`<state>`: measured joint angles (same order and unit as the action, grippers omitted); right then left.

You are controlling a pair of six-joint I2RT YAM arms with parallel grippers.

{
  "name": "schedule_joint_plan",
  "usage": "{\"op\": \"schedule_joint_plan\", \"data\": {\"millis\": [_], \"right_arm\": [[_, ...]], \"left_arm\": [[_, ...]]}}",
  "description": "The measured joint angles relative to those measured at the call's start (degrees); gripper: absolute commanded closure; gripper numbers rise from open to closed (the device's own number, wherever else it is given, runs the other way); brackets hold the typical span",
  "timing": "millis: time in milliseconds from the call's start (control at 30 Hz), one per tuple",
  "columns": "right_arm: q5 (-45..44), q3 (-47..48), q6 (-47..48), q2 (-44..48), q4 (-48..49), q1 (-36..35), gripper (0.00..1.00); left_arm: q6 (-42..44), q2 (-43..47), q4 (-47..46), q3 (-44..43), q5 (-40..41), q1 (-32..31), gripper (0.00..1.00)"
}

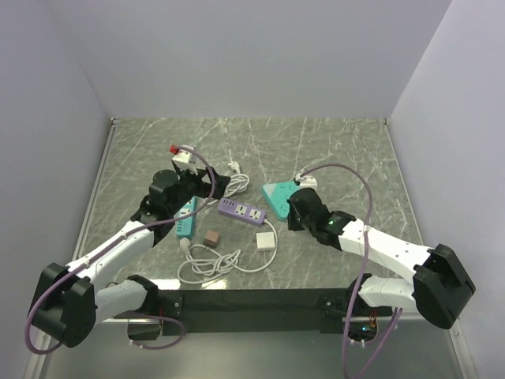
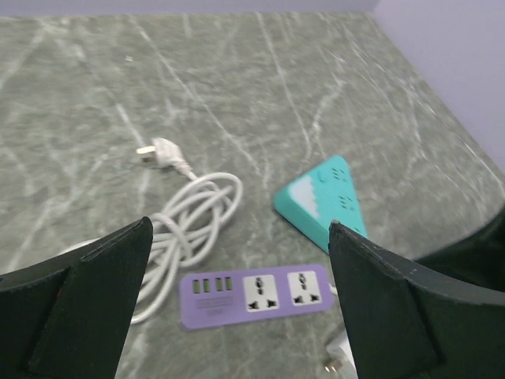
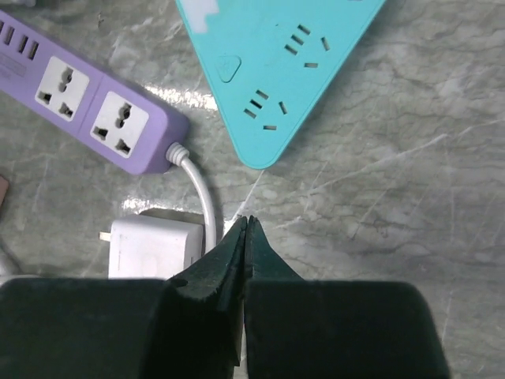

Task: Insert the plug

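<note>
The plug (image 1: 267,241) is a flat white square block lying on the marble table between the arms. In the right wrist view the plug (image 3: 154,249) sits low on the left, partly hidden behind my fingers. My right gripper (image 3: 247,221) is shut with nothing between its fingertips, hanging just right of the plug and short of the teal triangular power strip (image 3: 276,63). From above, the right gripper (image 1: 290,223) is beside that strip's near corner. My left gripper (image 2: 241,229) stands wide open and empty above the purple power strip (image 2: 256,294), further back in the top view (image 1: 201,188).
The purple strip (image 1: 242,212) lies between the arms, its cable running past the plug. A slim teal strip (image 1: 185,217) lies under the left arm. A brownish cube adapter (image 1: 211,237) and a coiled white cable (image 1: 209,264) lie near the front. A small pronged plug (image 2: 158,151) rests further back.
</note>
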<state>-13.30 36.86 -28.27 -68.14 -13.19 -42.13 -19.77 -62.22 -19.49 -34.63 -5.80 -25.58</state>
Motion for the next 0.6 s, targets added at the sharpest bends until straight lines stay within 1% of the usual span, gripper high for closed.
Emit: {"op": "schedule_joint_plan", "data": {"millis": [67,100,133,167,200,233,267,300,333,433,600], "right_arm": [[-0.9,0.2,0.0,0.3,-0.2,0.0,1.0],[-1.1,0.3,0.0,0.1,-0.2,0.0,0.98],[-1.3,0.3,0.0,-0.2,-0.2,0.0,0.91],[-1.4,0.5,-0.2,-0.5,-0.2,0.0,0.86],[-1.5,0.7,-0.2,-1.0,-0.2,0.0,0.79],[-1.5,1.2,-0.2,-1.7,-0.1,0.0,0.45],[-1.6,1.7,-0.2,-2.4,-0.1,0.0,0.22],[-1.6,2.7,-0.4,-3.4,0.0,0.0,0.08],[-1.7,4.0,-0.5,-4.6,0.1,0.0,0.06],[-1.8,6.9,-0.4,-7.1,1.2,0.0,0.05],[-1.5,7.7,-1.3,-8.5,3.8,0.7,0.04]], "left_arm": [[-0.3,-1.2,-0.9,0.0,-1.8,-0.8,0.01],[-0.5,-1.9,-1.2,0.0,-2.5,-1.1,0.01],[-0.7,-2.6,-1.4,0.0,-3.2,-1.4,0.01],[-0.8,-3.1,-1.7,0.0,-3.6,-1.5,0.0],[-0.9,-3.7,-2.4,0.0,-4.0,-1.7,0.01],[-1.1,-4.4,-2.9,-0.2,-4.3,-1.7,0.01],[-1.3,-5.3,-3.2,-0.6,-4.6,-1.7,0.01],[-1.8,-6.6,-3.5,-1.5,-5.0,-1.7,0.0],[-2.3,-8.4,-4.0,-2.7,-5.3,-1.9,0.0],[-3.8,-14.8,-6.1,-6.4,-6.2,-2.4,0.01],[-7.2,-27.3,-7.5,-12.4,-8.3,-3.4,0.03]]}}
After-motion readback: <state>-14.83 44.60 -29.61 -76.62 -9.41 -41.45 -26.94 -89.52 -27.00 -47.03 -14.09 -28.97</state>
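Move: The turquoise triangular strip lies about 8 cm ahead and 18 cm to the right of my left hand, some 19 cm lower. The purple strip is 2 cm ahead and 6 right of that hand, the white cable coil 11 ahead and 2 right. From my right hand the triangular strip is about 12 cm ahead, 3 left and 7 down; the purple strip 8 ahead and 15 left, the white charger level with it, 8 left. I sweep my open left hand about 8 cm right towards the triangular strip, easing down from the start and dropping faster late for some 5 cm in all, and reaching 4 cm forward after a slight draw back; its fingers tip downward and swing clockwise, roughly 10 degrees each. After a brief pause my right hand opens its shut fingers wide while going about 4 cm forward, with some left and a little rise, towards the same strip. ##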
